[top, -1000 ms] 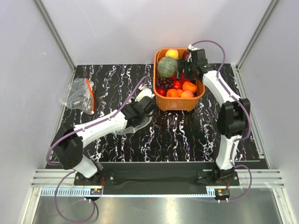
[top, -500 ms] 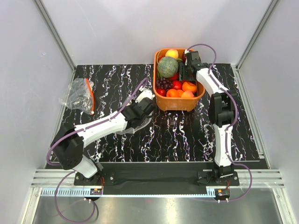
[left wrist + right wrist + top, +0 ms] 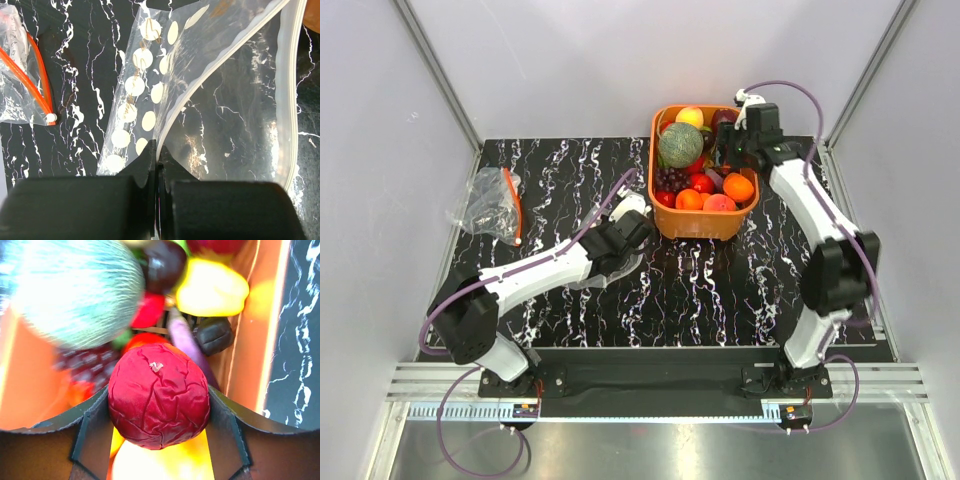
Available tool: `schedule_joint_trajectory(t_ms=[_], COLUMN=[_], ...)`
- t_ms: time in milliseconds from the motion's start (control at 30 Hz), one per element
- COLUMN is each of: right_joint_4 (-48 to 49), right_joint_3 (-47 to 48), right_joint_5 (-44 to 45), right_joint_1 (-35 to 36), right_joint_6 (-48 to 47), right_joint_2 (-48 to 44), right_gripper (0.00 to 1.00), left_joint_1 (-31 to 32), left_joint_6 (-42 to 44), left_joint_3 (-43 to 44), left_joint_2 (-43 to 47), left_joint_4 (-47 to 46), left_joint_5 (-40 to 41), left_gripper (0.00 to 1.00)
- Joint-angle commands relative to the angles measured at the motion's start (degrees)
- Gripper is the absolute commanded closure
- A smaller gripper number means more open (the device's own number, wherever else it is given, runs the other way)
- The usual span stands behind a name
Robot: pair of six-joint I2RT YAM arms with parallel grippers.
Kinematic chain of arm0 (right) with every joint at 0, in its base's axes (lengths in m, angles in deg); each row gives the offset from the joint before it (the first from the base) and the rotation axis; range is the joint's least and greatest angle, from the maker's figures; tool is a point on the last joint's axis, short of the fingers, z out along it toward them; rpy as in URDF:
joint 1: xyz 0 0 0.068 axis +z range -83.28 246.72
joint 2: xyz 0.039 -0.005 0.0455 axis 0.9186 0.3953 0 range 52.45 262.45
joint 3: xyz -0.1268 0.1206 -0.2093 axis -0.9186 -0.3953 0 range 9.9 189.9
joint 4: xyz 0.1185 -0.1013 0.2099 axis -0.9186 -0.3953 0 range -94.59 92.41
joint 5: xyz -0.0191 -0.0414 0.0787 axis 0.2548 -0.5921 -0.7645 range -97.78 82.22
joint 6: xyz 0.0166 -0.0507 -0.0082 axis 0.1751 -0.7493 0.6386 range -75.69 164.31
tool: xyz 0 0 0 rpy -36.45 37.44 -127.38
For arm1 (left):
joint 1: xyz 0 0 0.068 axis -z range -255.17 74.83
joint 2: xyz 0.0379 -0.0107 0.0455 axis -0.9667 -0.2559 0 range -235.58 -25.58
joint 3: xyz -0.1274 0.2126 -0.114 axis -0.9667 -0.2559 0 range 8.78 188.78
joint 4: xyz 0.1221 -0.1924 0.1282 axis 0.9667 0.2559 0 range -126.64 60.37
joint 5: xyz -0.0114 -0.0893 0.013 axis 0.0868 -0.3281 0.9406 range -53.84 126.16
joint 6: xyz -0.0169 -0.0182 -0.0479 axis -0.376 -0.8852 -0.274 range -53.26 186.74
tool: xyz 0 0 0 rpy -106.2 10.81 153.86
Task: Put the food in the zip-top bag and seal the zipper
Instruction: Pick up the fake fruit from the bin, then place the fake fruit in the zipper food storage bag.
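My right gripper (image 3: 159, 396) is shut on a dark red wrinkled round piece of food (image 3: 160, 385), held just above the orange basket (image 3: 705, 228); in the top view this gripper (image 3: 728, 158) hangs over the basket's right half. The green netted melon (image 3: 678, 144) (image 3: 70, 290), an orange fruit (image 3: 738, 187) and a red-peach fruit (image 3: 721, 203) lie in the basket. My left gripper (image 3: 159, 157) (image 3: 625, 235) is shut on the mouth edge of the dotted zip-top bag (image 3: 220, 115), pinching the pale zipper (image 3: 210, 65). The bag's mouth gapes toward the basket.
A second crumpled clear bag with an orange zipper (image 3: 492, 205) (image 3: 25, 75) lies at the table's left. The basket also holds a yellow fruit (image 3: 688, 116), grapes (image 3: 670, 178) and other toy produce. Grey walls enclose the black marbled table (image 3: 720, 290).
My right gripper's fingers closed on the dark red food, and the right arm swung its elbow out to the right. The left arm and bag stayed put.
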State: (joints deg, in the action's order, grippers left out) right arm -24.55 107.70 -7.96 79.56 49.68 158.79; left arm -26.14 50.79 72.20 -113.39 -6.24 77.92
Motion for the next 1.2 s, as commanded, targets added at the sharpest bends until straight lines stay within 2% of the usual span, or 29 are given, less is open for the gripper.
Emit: schedule_joint_trajectory(t_ms=[0, 100, 267, 400, 533, 667, 833, 1167], right_joint_4=[1.9, 1.7, 2.0, 10.7, 20.3, 31.8, 35.0, 38.9], right_joint_3=[-4.0, -8.8, -18.0, -31.4, -40.7, -47.2, -47.0, -43.4], right_joint_5=[-5.2, -4.9, -12.3, -18.9, -20.6, -21.2, -19.3, -17.7], right_joint_1=[1.3, 2.9, 7.5, 13.5, 21.1, 25.2, 27.4, 28.4], right_joint_6=[-0.2, -0.8, 3.1, 10.3, 20.4, 26.5, 29.1, 31.5], right_joint_2=[-11.6, -17.8, -27.7, -35.0, -39.4, -38.6, -32.2, -21.5], right_gripper=[0.52, 0.52, 0.54, 0.57, 0.59, 0.57, 0.58, 0.58], left_joint_1=[-0.2, -0.2, -0.3, -0.4, -0.5, -0.5, -0.5, -0.7], left_joint_6=[-0.5, -0.4, -0.4, -2.1, -2.7, -3.0, -3.7, -5.3], left_joint_3=[2.9, 2.9, 2.2, 3.0, 3.0, 3.7, 4.6, 3.2], left_joint_2=[1.4, 1.9, 3.2, 3.7, 4.2, 3.9, 3.0, 7.2], left_joint_4=[-0.2, -0.2, -0.7, 1.4, 1.4, 2.2, 2.7, -0.1], left_joint_5=[-1.2, -1.6, -2.3, -4.0, -6.2, -7.9, -10.0, -14.2], left_gripper=[1.0, 1.0, 1.0, 1.0, 1.0, 1.0, 1.0, 1.0])
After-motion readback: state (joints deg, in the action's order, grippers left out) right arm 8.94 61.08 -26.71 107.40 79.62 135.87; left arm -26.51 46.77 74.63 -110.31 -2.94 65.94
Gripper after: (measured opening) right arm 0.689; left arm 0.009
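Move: The right hand already holds a red fruit over the bin. The held-open mouth of the zip-top bag lies about 20 cm back and 25 cm to its left, some 10 cm lower. The bin's near rim is roughly 8 cm back, 2 left and 10 below; the melon sits about 8 cm ahead, 8 left and 8 below. From the left hand, pinching the bag's rim, the mouth's middle is some 5 cm right, 2 ahead and 3 below. Keeping the red fruit gripped, the right hand arcs over the bin's near rim: first up nearly 10 cm and back, then back, left and down to the bag's mouth, some 25 cm back and 20 left in all. It turns about 30 degrees counter-clockwise while its left side rolls up. The left fingers keep pinching the rim, drifting about 3 cm right and a little back, the hand's left side dipping slightly. ##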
